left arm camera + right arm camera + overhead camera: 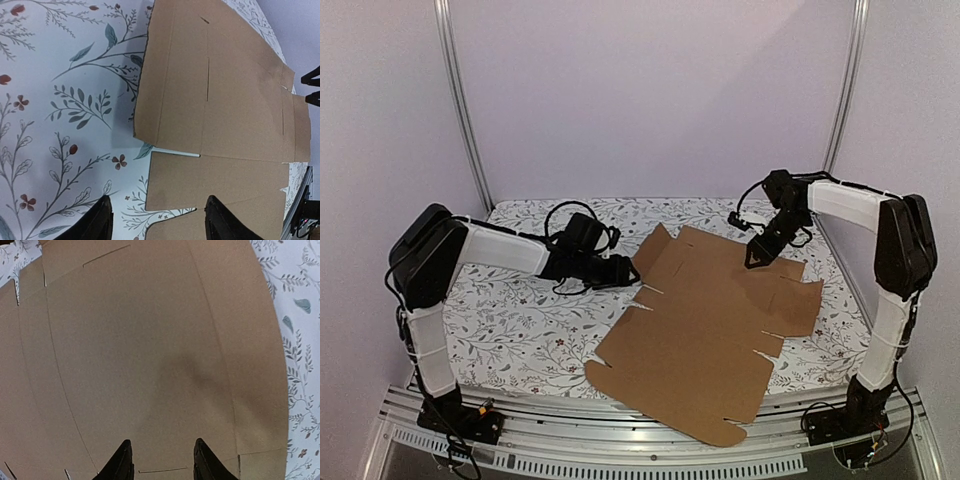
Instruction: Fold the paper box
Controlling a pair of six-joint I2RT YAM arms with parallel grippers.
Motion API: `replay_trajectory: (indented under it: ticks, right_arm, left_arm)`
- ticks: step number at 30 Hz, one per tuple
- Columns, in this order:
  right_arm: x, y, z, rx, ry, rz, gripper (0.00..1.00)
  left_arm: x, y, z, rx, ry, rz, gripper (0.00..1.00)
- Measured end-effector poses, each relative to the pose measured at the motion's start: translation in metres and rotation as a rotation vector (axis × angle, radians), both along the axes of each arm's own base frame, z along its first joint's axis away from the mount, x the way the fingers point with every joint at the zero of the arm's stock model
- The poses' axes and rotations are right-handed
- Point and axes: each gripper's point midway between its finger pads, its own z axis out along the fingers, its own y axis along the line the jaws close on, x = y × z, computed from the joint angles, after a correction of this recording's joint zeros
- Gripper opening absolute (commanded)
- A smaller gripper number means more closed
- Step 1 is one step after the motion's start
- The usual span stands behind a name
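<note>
The paper box (705,325) is a flat brown die-cut cardboard sheet with flaps and slits, lying unfolded on the flowered table cloth. Its near corner hangs over the table's front edge. My left gripper (626,270) is at the sheet's left edge. In the left wrist view the left gripper (157,222) is open, its two fingers straddling the edge of a side flap of the paper box (225,90), with nothing held. My right gripper (760,255) hovers over the sheet's far right part. In the right wrist view the right gripper (162,465) is open above bare cardboard (150,350).
The flowered cloth (520,310) covers the table. Metal frame posts (465,110) stand at the back corners, and a slotted rail (620,440) runs along the front edge. White walls close the back and sides. The right gripper's black tips (312,85) show at the left wrist view's right edge.
</note>
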Motion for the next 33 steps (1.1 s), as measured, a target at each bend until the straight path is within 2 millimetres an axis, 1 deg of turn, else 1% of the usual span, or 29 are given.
replay_trajectory:
  ticks: [2,4,5,8,11,15,19,23,27,29,31,33]
  right_arm:
    - [-0.006,0.000,-0.030,-0.018,0.075,0.001,0.39]
    - [-0.011,-0.002,-0.046,-0.030,0.116,0.000,0.39]
    - [-0.013,-0.003,-0.050,-0.034,0.128,0.000,0.38]
    - [-0.014,-0.003,-0.054,-0.036,0.140,-0.004,0.38]
    - [-0.014,-0.003,-0.060,-0.038,0.154,-0.014,0.39]
    - [-0.018,-0.004,-0.075,-0.049,0.194,-0.017,0.40]
    - [-0.024,-0.005,-0.090,-0.057,0.237,-0.018,0.41]
    - [-0.025,-0.003,-0.091,-0.050,0.243,-0.018,0.42]
    - [-0.025,-0.002,-0.091,-0.041,0.245,-0.016,0.43]
    - [-0.025,-0.002,-0.091,-0.038,0.247,-0.015,0.43]
    - [-0.026,-0.001,-0.091,-0.036,0.247,-0.014,0.43]
    - [-0.026,-0.001,-0.090,-0.033,0.249,-0.014,0.43]
  left_arm:
    - [0.001,-0.005,-0.004,0.001,0.030,-0.009,0.64]
    - [-0.001,-0.007,-0.009,0.004,0.054,-0.015,0.66]
    - [-0.003,-0.007,-0.012,0.009,0.068,-0.019,0.66]
    - [-0.008,-0.007,-0.022,0.022,0.118,-0.028,0.67]
    - [-0.008,-0.011,-0.031,0.026,0.155,-0.032,0.66]
    - [-0.007,-0.018,-0.030,0.005,0.175,-0.041,0.64]
    - [-0.009,-0.019,-0.030,-0.003,0.186,-0.039,0.65]
    - [-0.005,-0.013,-0.030,0.036,0.135,-0.011,0.67]
    - [0.009,-0.007,-0.024,0.121,0.054,-0.006,0.68]
    - [0.026,-0.013,-0.010,0.144,0.002,-0.016,0.67]
    - [0.044,-0.024,0.006,0.142,-0.055,-0.026,0.62]
    - [0.060,-0.032,0.017,0.136,-0.100,-0.033,0.54]
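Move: The left hand, open, hangs just off the flattened box's left edge: the left side flap's middle is about 7 cm ahead, 5 cm right and 4 cm below, and the left slit lies some 4 cm right, about level front to back. From the right hand, the middle panel's centre is roughly 6 cm left, level front to back and 10 cm below; the right flap is about 9 cm right and 5 cm nearer the base. The right hand drops some 9 cm onto the right part of the middle panel, drawing back 2–3 cm as its fingertips tilt about 15 degrees towards the base, then holds there with fingers still half open, seeming to rest on the cardboard. The left hand, fingers staying open, first sinks about 3 cm beside the flap's near end and eases slightly right, pauses low, then swings about 7 cm forward while rising nearly 5 cm and drifting right, ending above the left flap. ##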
